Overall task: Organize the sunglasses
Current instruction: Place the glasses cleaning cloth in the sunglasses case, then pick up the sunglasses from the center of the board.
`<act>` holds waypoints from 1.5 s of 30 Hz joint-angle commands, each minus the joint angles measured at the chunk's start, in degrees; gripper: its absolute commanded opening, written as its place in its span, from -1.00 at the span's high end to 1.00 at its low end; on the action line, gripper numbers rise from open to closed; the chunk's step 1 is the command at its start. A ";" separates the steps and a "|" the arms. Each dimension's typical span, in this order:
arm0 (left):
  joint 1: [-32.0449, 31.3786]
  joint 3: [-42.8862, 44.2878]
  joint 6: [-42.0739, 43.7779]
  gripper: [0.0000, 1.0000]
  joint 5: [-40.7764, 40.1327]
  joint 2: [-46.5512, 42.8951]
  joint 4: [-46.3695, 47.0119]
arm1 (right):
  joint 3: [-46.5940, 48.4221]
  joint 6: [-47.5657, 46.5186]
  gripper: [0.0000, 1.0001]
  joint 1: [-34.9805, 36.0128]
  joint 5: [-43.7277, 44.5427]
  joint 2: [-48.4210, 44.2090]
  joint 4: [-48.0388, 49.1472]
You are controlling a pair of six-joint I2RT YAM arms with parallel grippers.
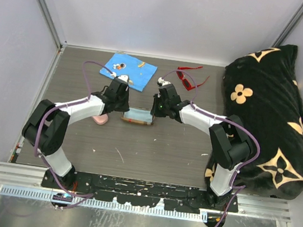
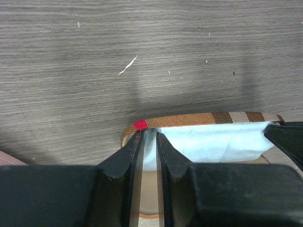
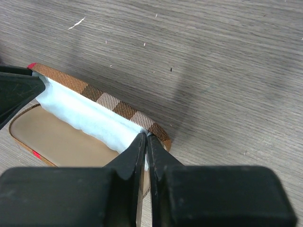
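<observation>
The red sunglasses (image 1: pixel 187 78) lie unfolded at the back of the table, right of centre, away from both grippers. A slim brown plaid case (image 1: pixel 137 121) lies open mid-table, tan inside, with a light blue cloth (image 2: pixel 213 142) along its near rim. My left gripper (image 2: pixel 149 133) is at the case's left end by a red tab, jaws a narrow gap apart over the cloth's edge. At the case's right end, my right gripper (image 3: pixel 146 135) is pinched on the cloth (image 3: pixel 85 116). In the top view, the left gripper (image 1: pixel 123 105) and right gripper (image 1: pixel 156 110) flank the case.
A blue printed cloth (image 1: pixel 128 71) lies flat at the back left. A pink case (image 1: pixel 101 119) peeks out under my left arm. A black cushion with tan flowers (image 1: pixel 275 114) fills the right side. Walls close the table at left and back.
</observation>
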 commanded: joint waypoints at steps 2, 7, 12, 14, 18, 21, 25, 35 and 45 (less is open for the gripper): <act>0.38 2.93 -0.14 0.59 -1.36 0.71 0.50 | 1.58 0.16 0.71 -0.39 0.95 -1.16 2.75; 0.39 2.90 -0.08 0.44 -1.90 0.62 0.34 | 1.10 0.20 0.59 -0.37 1.18 -2.19 2.69; 0.37 2.86 -0.04 0.41 -2.11 0.29 0.16 | 0.58 0.05 0.46 -0.37 1.67 -3.32 2.24; 0.35 2.75 -0.04 0.37 -2.15 -0.07 0.06 | 0.33 -0.10 0.41 -0.39 2.11 -3.99 1.94; 0.37 2.14 -0.04 0.31 -2.05 -1.37 -0.01 | -0.47 -0.25 0.35 -0.46 2.66 -5.96 1.49; 0.39 1.73 0.13 0.26 -1.81 -2.62 -0.19 | -1.01 -0.44 0.31 -0.38 2.87 -7.75 0.99; 0.35 1.58 0.69 0.22 -1.58 -3.96 -0.85 | -1.91 -0.85 0.26 -0.40 2.81 -10.00 0.41; 0.63 1.67 1.58 0.11 -1.51 -7.26 -2.84 | -3.66 -4.08 0.20 -0.41 2.33 -14.34 -1.84; 1.22 2.27 -1.41 0.04 -3.18 -14.04 -13.20 | -0.17 -8.82 0.18 -0.50 9.08 -11.94 -7.34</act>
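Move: The cleaning cloth lies in the far half of the open sunglasses case. Its middle is about 6 cm to the right of the left hand, roughly level front to back and 2 cm lower; from the right hand it is some 6 cm to the left, also about 2 cm lower. From the left hand the pink case is roughly 12 cm left and 3 cm nearer, and the blue bag is about 19 cm straight ahead. The red sunglasses are some 19 cm ahead and 14 cm right of the right hand. Opening wider almost in place at the two ends of the case, both pairs of fingers, already slightly parted, let the cloth and rim come free before the hands lift away. The right rises nearly 6 cm, then sinks about 1 cm while easing right and a little back; the left follows up some 4.5 cm, edging back and left late. ##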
